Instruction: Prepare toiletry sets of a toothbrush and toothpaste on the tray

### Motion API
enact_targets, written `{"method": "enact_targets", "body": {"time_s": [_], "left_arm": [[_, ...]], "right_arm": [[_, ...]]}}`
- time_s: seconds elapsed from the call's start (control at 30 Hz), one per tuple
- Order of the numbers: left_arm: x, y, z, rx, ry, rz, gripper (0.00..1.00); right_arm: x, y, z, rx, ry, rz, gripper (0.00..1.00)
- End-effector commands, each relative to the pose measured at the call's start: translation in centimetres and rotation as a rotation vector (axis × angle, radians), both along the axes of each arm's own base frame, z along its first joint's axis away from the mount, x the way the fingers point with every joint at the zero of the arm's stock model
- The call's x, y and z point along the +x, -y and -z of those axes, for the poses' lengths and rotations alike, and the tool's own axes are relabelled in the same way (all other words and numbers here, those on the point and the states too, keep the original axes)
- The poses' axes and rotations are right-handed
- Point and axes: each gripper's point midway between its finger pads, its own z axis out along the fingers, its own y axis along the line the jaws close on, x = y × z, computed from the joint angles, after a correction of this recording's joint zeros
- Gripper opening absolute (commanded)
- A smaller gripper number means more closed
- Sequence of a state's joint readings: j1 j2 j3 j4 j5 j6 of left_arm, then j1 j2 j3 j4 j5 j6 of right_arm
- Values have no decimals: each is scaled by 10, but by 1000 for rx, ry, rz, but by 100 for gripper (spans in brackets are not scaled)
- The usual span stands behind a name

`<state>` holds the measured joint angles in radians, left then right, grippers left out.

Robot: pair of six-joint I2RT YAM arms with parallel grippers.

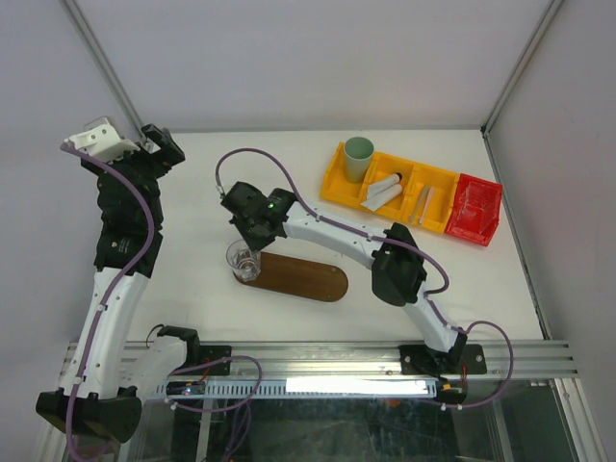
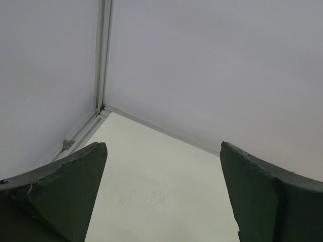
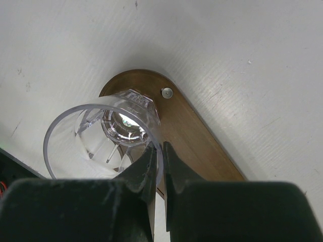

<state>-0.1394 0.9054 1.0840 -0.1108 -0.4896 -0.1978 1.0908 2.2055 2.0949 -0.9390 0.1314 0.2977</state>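
The dark brown wooden tray lies mid-table, seen close in the right wrist view. A clear glass stands upright at its left end, and my right gripper is shut on the glass's rim, one finger inside and one outside. White toothpaste tubes and thin pale toothbrushes lie in the yellow bin at the back right. My left gripper is raised at the far left, open and empty, facing the back corner of the table.
A mint-green cup stands in the yellow bin's left compartment. A red bin adjoins the yellow one on the right. White enclosure walls close off the table's back and sides.
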Motion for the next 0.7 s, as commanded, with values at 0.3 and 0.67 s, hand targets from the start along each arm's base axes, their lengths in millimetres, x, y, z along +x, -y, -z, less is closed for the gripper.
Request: {"method": "enact_targets", "body": {"time_s": [0.3,0.67], "left_arm": [[-1,-1,-15,-11,59,15,99],[-1,1,-15,-14,60,25,99]], "right_arm": [[2,-13,-26,78,32,13,26],[5,-7,-72,147,94,26,45]]}}
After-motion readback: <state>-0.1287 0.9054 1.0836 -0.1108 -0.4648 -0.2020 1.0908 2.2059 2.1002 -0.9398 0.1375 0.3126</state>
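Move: The right hand is already pinching the near-right wall of the clear cup just below its rim; the cup's middle lies about 2 cm to the hand's left, 3 cm back and 4 cm below. The cup stands on the left end of the brown tray, whose middle is some 8 cm to the hand's right, 5 cm back and 8 cm down. From the left hand the cup is roughly 16 cm to the right, 12 cm back and 32 cm below. Hold the right gripper where it is, pointing down at the rim, and spread its nearly shut fingers steadily to a bit under half open, so that they let go of the clear cup's wall. Leave one fingertip inside the cup and the other just outside over the tray, without tilting the wrist or lifting away yet. ##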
